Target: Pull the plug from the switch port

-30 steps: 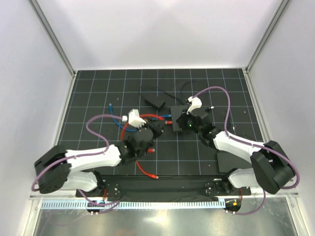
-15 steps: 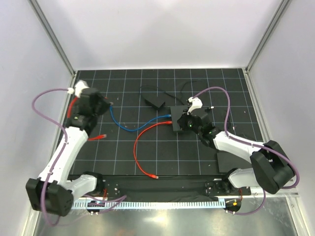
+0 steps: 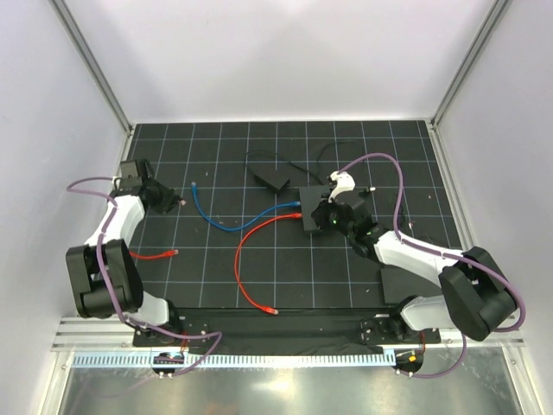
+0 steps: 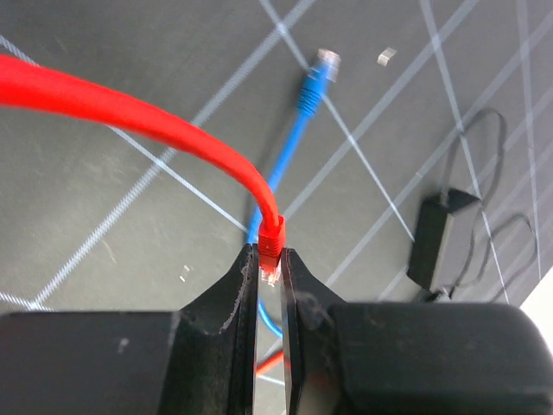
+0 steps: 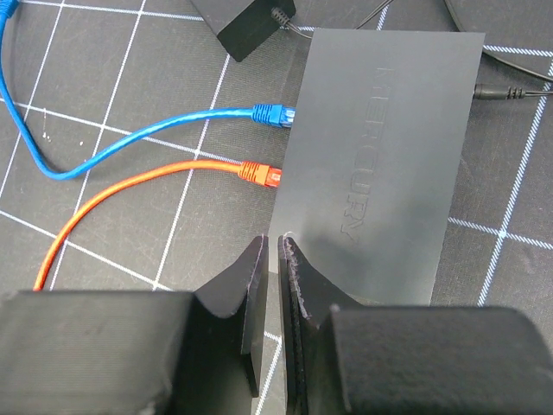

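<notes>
The switch (image 3: 309, 201) (image 5: 380, 156) lies flat right of centre on the black mat. A blue plug (image 5: 272, 114) and an orange-red plug (image 5: 259, 175) sit in sockets on its left edge. My right gripper (image 3: 321, 220) (image 5: 270, 246) is shut, with its tips at the switch's near left corner and nothing between them. At the mat's far left, my left gripper (image 3: 170, 201) (image 4: 270, 259) is shut on a red plug (image 4: 272, 235), well clear of the switch. That plug's red cable (image 4: 130, 108) arcs away to the left, and a stretch of it (image 3: 155, 255) lies beside the arm.
A black power brick (image 3: 270, 179) (image 4: 436, 238) with a thin cord lies behind the switch. A thin black plate (image 3: 406, 284) lies near the right arm. The blue cable's free plug (image 3: 193, 184) (image 4: 318, 73) rests close to my left gripper. White walls enclose the mat.
My left arm has swung from beside the switch to the mat's far left, carrying the red plug and dragging its cable. The right arm and the switch have stayed put.
</notes>
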Motion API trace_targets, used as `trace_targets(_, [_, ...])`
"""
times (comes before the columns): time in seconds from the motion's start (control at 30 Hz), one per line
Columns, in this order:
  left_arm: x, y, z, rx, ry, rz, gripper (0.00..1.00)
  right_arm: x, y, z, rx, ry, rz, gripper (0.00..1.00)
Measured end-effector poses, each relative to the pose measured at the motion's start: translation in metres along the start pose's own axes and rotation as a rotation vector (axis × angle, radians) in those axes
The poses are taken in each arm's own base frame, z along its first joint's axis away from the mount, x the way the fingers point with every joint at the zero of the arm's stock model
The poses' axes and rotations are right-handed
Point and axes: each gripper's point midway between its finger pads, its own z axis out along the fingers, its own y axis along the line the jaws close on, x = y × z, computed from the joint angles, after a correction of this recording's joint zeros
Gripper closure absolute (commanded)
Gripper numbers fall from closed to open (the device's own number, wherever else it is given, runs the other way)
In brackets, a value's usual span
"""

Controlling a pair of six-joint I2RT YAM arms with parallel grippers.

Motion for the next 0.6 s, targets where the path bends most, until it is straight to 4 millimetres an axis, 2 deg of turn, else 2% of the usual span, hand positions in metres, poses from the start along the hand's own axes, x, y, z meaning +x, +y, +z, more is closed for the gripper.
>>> trace_targets(0.07, [-0.002,0.008,0.010,-0.020,0.010,-0.017,0.98,0.000,0.000,0.000,0.001,0.002,0.000,0.82])
trace_targets(0.17, [-0.007,0.020,0.020,-0.050,0.013,-0.039,0.90,0.001,-0.001,0.000,0.002,0.006,-0.001,0.82])
trace_targets(0.27, [-0.012,0.026,0.023,-0.063,0.006,-0.052,0.63,0.004,-0.002,0.001,0.006,0.012,-0.001,0.83])
trace_targets(0.3, [-0.015,0.027,0.022,-0.063,-0.002,-0.051,0.49,0.005,-0.002,0.001,0.007,0.015,-0.002,0.83])
trace_targets(0.4, [-0.024,0.029,0.021,-0.065,-0.034,-0.057,0.35,0.008,-0.003,0.002,0.013,0.027,-0.003,0.83])
trace_targets(0.5, [-0.029,0.026,0.013,-0.055,-0.070,-0.053,0.34,0.012,-0.005,0.003,0.019,0.041,-0.004,0.82])
trace_targets(0.6, [-0.037,0.012,-0.007,0.004,-0.123,-0.042,0.34,0.015,-0.007,0.003,0.025,0.050,-0.005,0.83])
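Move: The left gripper still holds the red plug a few centimetres above the mat. The bare spot to lay it on is about 4 cm to the left, level fore and aft, some 4 cm below. The blue plug lies about 8 cm ahead and 3 cm to the right; the pulled cable's other end is some 13 cm back and 1 cm left. From the right gripper, that spot is roughly 44 cm left, 5 cm ahead and 4 cm below. Bring the left gripper about 4 cm to the left while lowering the held red plug some 2.5 cm towards the mat. Near the bottom, open the fingers wide to let go of the plug, then lift straight up by about 4 cm, away from it. Let the shut right gripper ease down about 1.5 cm at the switch. ##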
